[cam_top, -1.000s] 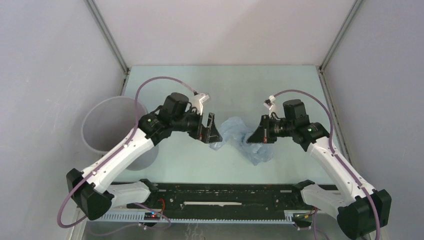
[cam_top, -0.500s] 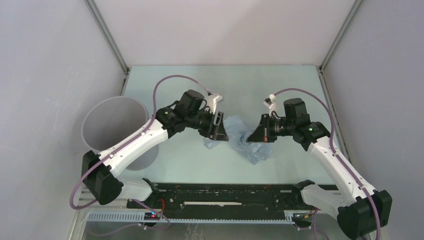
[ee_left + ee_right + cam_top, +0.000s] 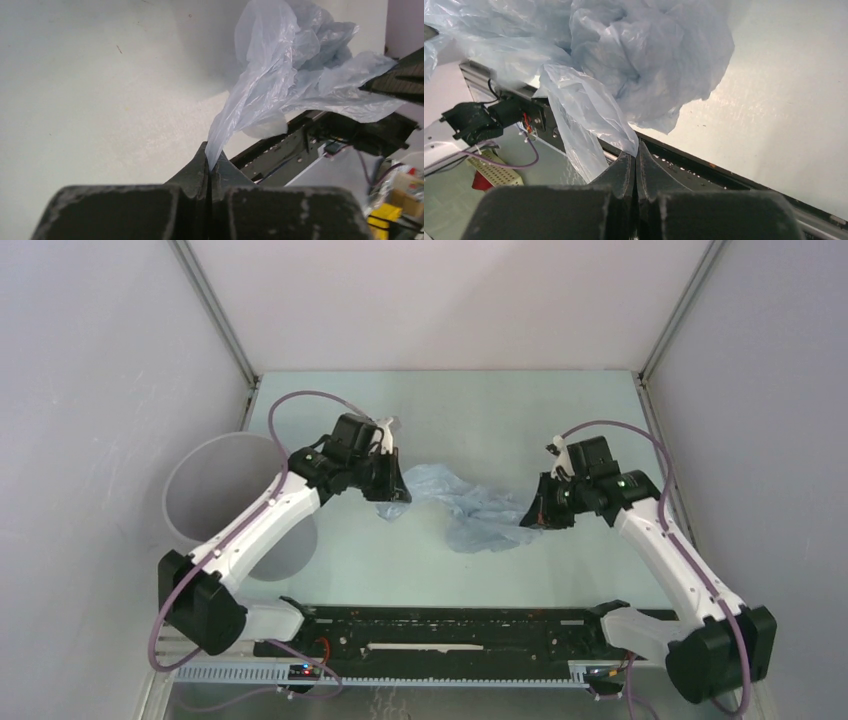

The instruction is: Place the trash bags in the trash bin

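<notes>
A pale blue, wrinkly trash bag (image 3: 465, 505) hangs stretched between my two grippers above the middle of the table. My left gripper (image 3: 392, 498) is shut on its left end; in the left wrist view the film (image 3: 280, 80) runs out from between the pinched tips (image 3: 210, 156). My right gripper (image 3: 530, 516) is shut on the right end, and the bag (image 3: 639, 55) bunches up beyond its tips (image 3: 636, 150). The grey round trash bin (image 3: 200, 480) stands at the table's left edge, partly behind my left arm.
Grey enclosure walls stand close on the left, right and back. A black rail (image 3: 450, 630) runs along the near edge between the arm bases. Purple cables loop over both arms.
My left gripper went in to the bag and shut on its left end while moving back left. The right gripper drew slightly right, so the bag now stretches out between them.
</notes>
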You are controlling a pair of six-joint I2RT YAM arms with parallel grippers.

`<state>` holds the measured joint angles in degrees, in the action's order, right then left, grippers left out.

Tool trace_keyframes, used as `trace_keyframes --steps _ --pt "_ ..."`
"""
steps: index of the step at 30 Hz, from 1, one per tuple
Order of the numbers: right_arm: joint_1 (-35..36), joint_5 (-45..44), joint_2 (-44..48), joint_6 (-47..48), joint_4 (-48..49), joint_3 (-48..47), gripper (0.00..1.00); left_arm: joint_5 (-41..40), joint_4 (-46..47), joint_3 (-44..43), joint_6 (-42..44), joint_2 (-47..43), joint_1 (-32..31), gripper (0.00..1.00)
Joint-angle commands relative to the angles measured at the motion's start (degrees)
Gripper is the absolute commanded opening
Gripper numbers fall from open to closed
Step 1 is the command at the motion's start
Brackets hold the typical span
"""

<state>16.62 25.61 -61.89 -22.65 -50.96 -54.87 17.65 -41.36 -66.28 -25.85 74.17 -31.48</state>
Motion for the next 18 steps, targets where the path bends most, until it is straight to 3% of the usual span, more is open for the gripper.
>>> trace_keyframes --steps 1,4,5,8,11,12,13,14,16,18 --pt "-0.69 -3.55 -8.91 -3.05 2.38 -7.03 0.0 1.96 3.97 -0.3 -9.19 6.3 2.79 0.0" --pt "-2.34 -2.95 -22.59 -5.71 4.16 -18.78 0.0 8.26 10.55 -7.12 -17.7 16.11 5.98 0.0" --pt "-2.94 -2.12 -28.03 -5.79 1.63 -28.65 0.0 9.3 11.17 -12.03 -19.88 19.3 6.79 0.0" --pt "-3.45 -3.97 -43.56 -3.06 -15.89 -66.3 0.0 11.37 12.52 -31.6 -26.12 25.92 8.23 0.0" --pt "-3.88 -3.68 -55.3 -2.39 -30.14 -113.71 0.0 6.87 10.59 -55.33 -22.66 26.38 7.8 0.0" --pt "-4.74 -2.0 -53.93 -3.29 -27.8 -117.72 0.0 6.56 10.48 -61.94 -20.79 25.8 7.66 0.0" --pt "-4.49 -1.14 -48.26 -2.77 -21.77 -110.27 0.0 6.58 10.97 -66.17 -19.31 24.13 7.58 0.0" --pt "-3.78 -0.66 -35.7 -1.86 -11.78 -95.2 0.0 6.68 12.64 -65.68 -18.36 21.73 7.61 0.0" --pt "-2.72 -0.04 -16.14 -1.64 11.01 -62.82 0.0 5.55 15.33 -56.37 -17.19 15.28 7.73 0.0" --pt "-2.38 -1.03 -3.98 -1.74 25.28 -40.0 0.0 2.04 16.27 -41.77 -18.09 8.57 8.23 0.0"
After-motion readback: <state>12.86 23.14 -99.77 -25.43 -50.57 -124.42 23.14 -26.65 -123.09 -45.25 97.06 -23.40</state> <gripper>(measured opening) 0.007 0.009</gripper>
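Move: Both hands already pinch the crumpled trash bag by its two ends; its bulk hangs some 10 cm to the left hand's right, about 1 cm nearer the base and 6 cm below it. The trash bin stands about 32 cm to the left hand's left and 5 cm nearer the base. From the right hand the bag's middle is roughly 12 cm left, 3 cm ahead and 4 cm down; the bin is some 54 cm left, about level with it in reach. Both hands keep their pinch and fling the bag fast forward and up over the table, the left dipping about 3 cm first, then rising some 30 cm and veering a little right, the right sweeping about 27 cm out and climbing steadily. Near the top both pull back 4 to 5 cm while still rising, and both wrists flick the fingers upward, the right by some 30 degrees. ##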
